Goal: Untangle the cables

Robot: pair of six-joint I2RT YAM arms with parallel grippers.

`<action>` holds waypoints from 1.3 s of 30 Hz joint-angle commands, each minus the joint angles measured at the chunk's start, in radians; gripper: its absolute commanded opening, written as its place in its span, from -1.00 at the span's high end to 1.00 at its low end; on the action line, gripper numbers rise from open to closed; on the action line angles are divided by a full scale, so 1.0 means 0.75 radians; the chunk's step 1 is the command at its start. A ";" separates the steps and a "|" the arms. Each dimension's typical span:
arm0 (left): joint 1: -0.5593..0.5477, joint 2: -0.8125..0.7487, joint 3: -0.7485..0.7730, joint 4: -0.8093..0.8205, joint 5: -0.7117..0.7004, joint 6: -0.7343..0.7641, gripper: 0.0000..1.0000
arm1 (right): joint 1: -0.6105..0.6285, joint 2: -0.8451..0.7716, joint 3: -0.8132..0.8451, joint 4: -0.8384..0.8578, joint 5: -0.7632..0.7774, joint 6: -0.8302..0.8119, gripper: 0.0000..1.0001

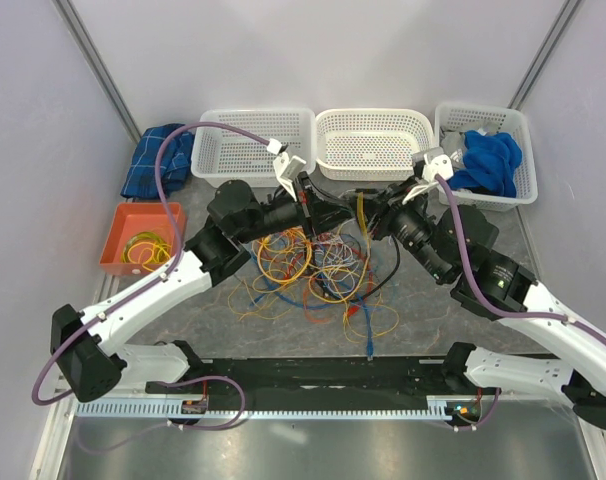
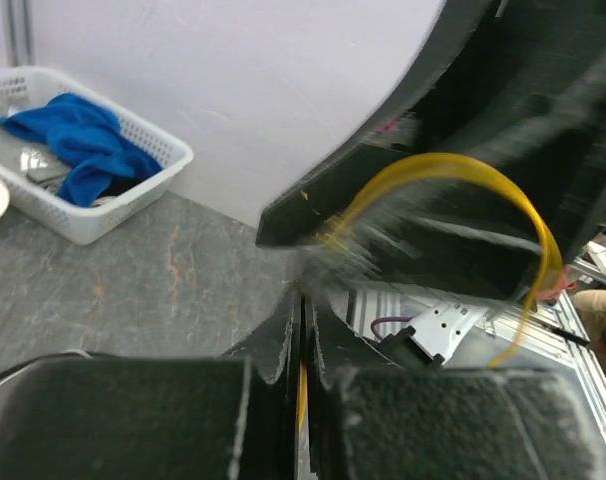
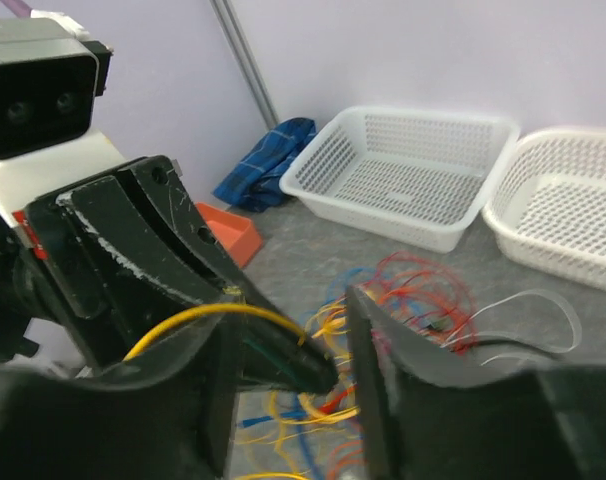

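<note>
The cables (image 1: 318, 268) lie in a loose jumble of yellow, orange, red, blue and white wires on the grey table, with a black loop (image 1: 388, 270) at their right side. My left gripper (image 1: 343, 214) hangs above the far edge of the pile, shut on a yellow cable (image 2: 303, 392) that shows between its pads. That cable arcs up as a loop (image 2: 453, 165) in front of the right arm. My right gripper (image 1: 371, 213) faces it tip to tip. Its jaws (image 3: 291, 310) stand open around the left gripper's fingertips (image 3: 313, 370), and the yellow cable (image 3: 213, 312) passes beside them.
Three white baskets (image 1: 253, 115) (image 1: 373, 115) (image 1: 518, 125) line the back; the right one holds a blue cloth (image 1: 493, 160). An orange tray (image 1: 118, 225) with coiled yellow wire sits at the left, and a blue checked cloth (image 1: 155, 160) lies behind it.
</note>
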 commanded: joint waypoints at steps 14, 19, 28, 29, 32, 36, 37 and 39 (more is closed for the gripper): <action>0.273 -0.040 0.496 -0.888 -0.656 -0.027 0.97 | 0.001 -0.170 -0.179 -0.101 0.322 0.039 -0.96; 0.706 -0.089 0.516 -1.078 -0.527 -0.188 0.96 | 0.001 -0.299 -0.279 -0.078 0.382 0.027 -0.96; 0.928 -0.050 0.798 -1.318 -0.674 -0.131 0.96 | 0.001 -0.356 -0.412 -0.040 0.380 -0.008 -0.96; 0.940 -0.028 0.833 -1.363 -0.717 -0.129 0.97 | 0.001 -0.358 -0.415 -0.037 0.382 -0.014 -0.96; 1.004 0.025 0.943 -1.428 -0.772 -0.131 0.96 | 0.001 -0.358 -0.425 -0.027 0.374 -0.020 -0.96; 1.086 0.076 1.015 -1.531 -0.854 -0.152 0.97 | 0.001 -0.362 -0.453 -0.013 0.351 -0.014 -0.96; 1.124 0.083 1.009 -1.537 -0.909 -0.156 0.96 | 0.001 -0.362 -0.459 -0.005 0.345 -0.012 -0.96; 1.149 0.101 0.983 -1.565 -0.962 -0.182 0.97 | 0.001 -0.364 -0.476 -0.001 0.329 0.002 -0.96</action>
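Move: Far off to the left of the left hand, which has the yellow cable pinched, is the orange box: about 45 cm left, 14 cm ahead and 35 cm below. The plaid cloth lies some 20 cm beyond the box. The cable pile is about 8 cm ahead of the left hand, 6 cm to its left and nearly 40 cm down. From the right hand, beside the left and also at the cable, the pile is about 6 cm ahead, 7 cm left and 40 cm below. Swinging away with the yellow cable still pinched, the left hand eases forward and then sweeps some 35 cm left and 15 cm forward towards the orange box, rising late and turning about 80 degrees counter-clockwise. The right fingers open fully and let go of the cable; that hand sinks about 9 cm and backs off 8 cm to the right. ##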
